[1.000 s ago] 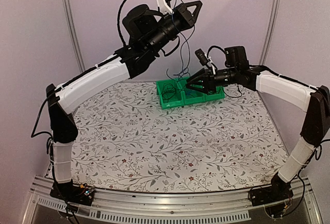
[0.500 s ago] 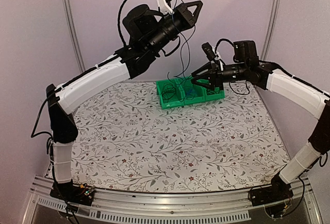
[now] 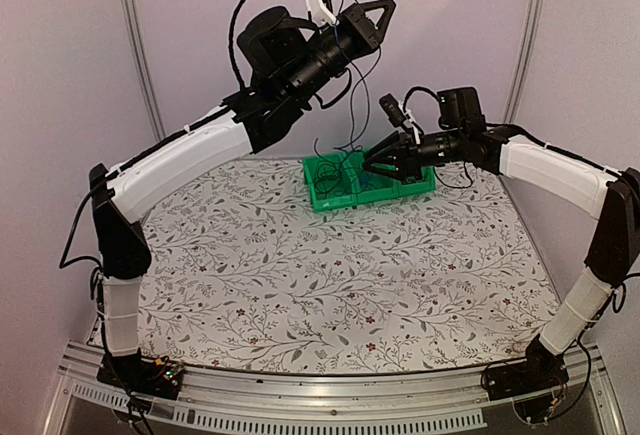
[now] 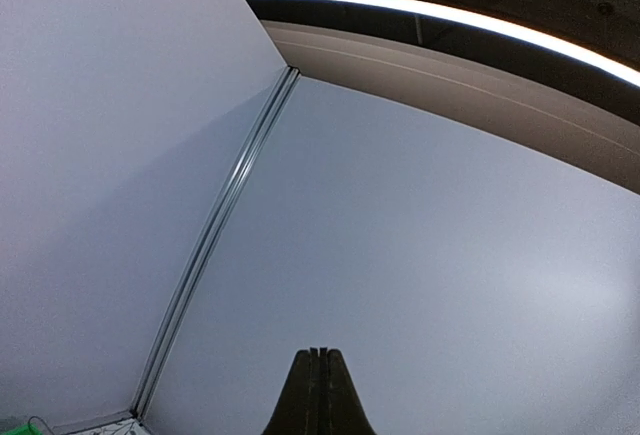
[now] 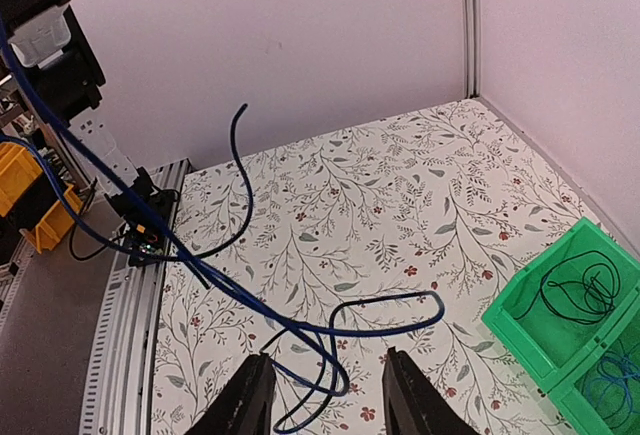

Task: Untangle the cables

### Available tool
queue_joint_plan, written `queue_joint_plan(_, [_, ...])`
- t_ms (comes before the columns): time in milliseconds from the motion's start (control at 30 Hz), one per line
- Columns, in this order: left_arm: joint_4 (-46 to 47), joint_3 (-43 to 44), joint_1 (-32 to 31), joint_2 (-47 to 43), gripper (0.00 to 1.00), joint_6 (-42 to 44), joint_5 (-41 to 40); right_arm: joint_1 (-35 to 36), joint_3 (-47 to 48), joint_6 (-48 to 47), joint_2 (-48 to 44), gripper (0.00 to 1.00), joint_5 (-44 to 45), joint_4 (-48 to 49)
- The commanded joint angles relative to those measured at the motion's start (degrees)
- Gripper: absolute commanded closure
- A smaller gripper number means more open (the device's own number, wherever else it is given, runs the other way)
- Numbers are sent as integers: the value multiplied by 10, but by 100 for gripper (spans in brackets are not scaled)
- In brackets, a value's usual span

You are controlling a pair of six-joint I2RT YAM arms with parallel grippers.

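The cables (image 3: 352, 105), thin blue and black wires, hang from my raised left gripper (image 3: 385, 17) down toward the green bin (image 3: 325, 200). That gripper (image 4: 320, 353) is shut; the left wrist view shows mostly wall. My right gripper (image 3: 368, 163) hovers over the bin beside the dangling strands. In the right wrist view a loose blue and black loop of the cables (image 5: 330, 330) hangs between its open fingers (image 5: 245, 400), not pinched. More coils lie in the green bin (image 5: 520, 330): a black one (image 5: 580, 290) and a blue one (image 5: 612, 380).
A floral cloth (image 3: 330, 275) covers the table. The bin stands at the back centre, near the rear wall. An aluminium rail (image 5: 120, 315) runs along the near edge, with yellow bins (image 5: 25, 195) beyond it. Side walls close in on both sides.
My right gripper rose and drew back, then came down and left again to the hanging cables, its fingers a little narrower. The left arm has barely moved.
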Motion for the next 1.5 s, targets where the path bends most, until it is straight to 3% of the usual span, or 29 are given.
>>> queue_joint_plan(0, [5, 13, -9, 5, 100, -3, 2, 1, -4, 38, -2, 59, 0, 47])
queue_joint_plan(100, [3, 13, -9, 4, 100, -2, 2, 1, -1, 49, 0, 60, -4, 57])
queue_joint_plan(167, [3, 13, -9, 4, 100, -2, 2, 1, 1, 50, 4, 66, -9, 57])
queue_joint_plan(367, [-1, 12, -9, 3, 100, 9, 2, 0, -8, 42, 2, 100, -2, 42])
queue_joint_plan(500, [-17, 23, -4, -12, 100, 68, -10, -31, -87, 29, -27, 100, 4, 52])
queue_joint_plan(600, [-34, 43, 3, -31, 100, 137, -33, -99, -183, 54, -38, 100, -21, 93])
queue_joint_plan(733, [-37, 39, 16, -62, 100, 182, -55, -180, -232, 61, -10, 100, -46, 95])
queue_joint_plan(833, [-41, 34, 20, -76, 100, 199, -67, -215, -242, 81, 12, 100, -59, 102])
queue_joint_plan(1033, [-30, 17, 24, -87, 100, 208, -83, -218, -236, 92, 43, 100, -14, 93])
queue_joint_plan(1233, [-43, 34, 25, -89, 100, 242, -97, -220, -197, 100, 78, 100, 109, 52])
queue_joint_plan(1467, [-43, 48, 22, -110, 100, 328, -130, -221, -174, 108, 109, 100, 194, 28])
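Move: Just off the right fingertips, about 2 cm to the left and level with them, the cable hangs in loose loops from the left hand. From the right hand, the green bin's middle compartment lies some 20 cm ahead, 4 cm right and 23 cm below; its right compartment is about 21 cm ahead and 15 cm right, and its left one about 18 cm ahead and 8 cm left, both equally low. From the left hand, that stretch of cable is about 27 cm below and 4 cm left. Closing its open fingers on the hanging cable, the right hand pinches it, then pulls quickly down some 20 cm and right about 18 cm, with a smaller reach forward, swinging clockwise and tipping from leftward to forward-down as it nears the table before the right compartment. The left hand keeps its shut grip and draws away about 9 cm left and 8 cm up, turning counter-clockwise. ##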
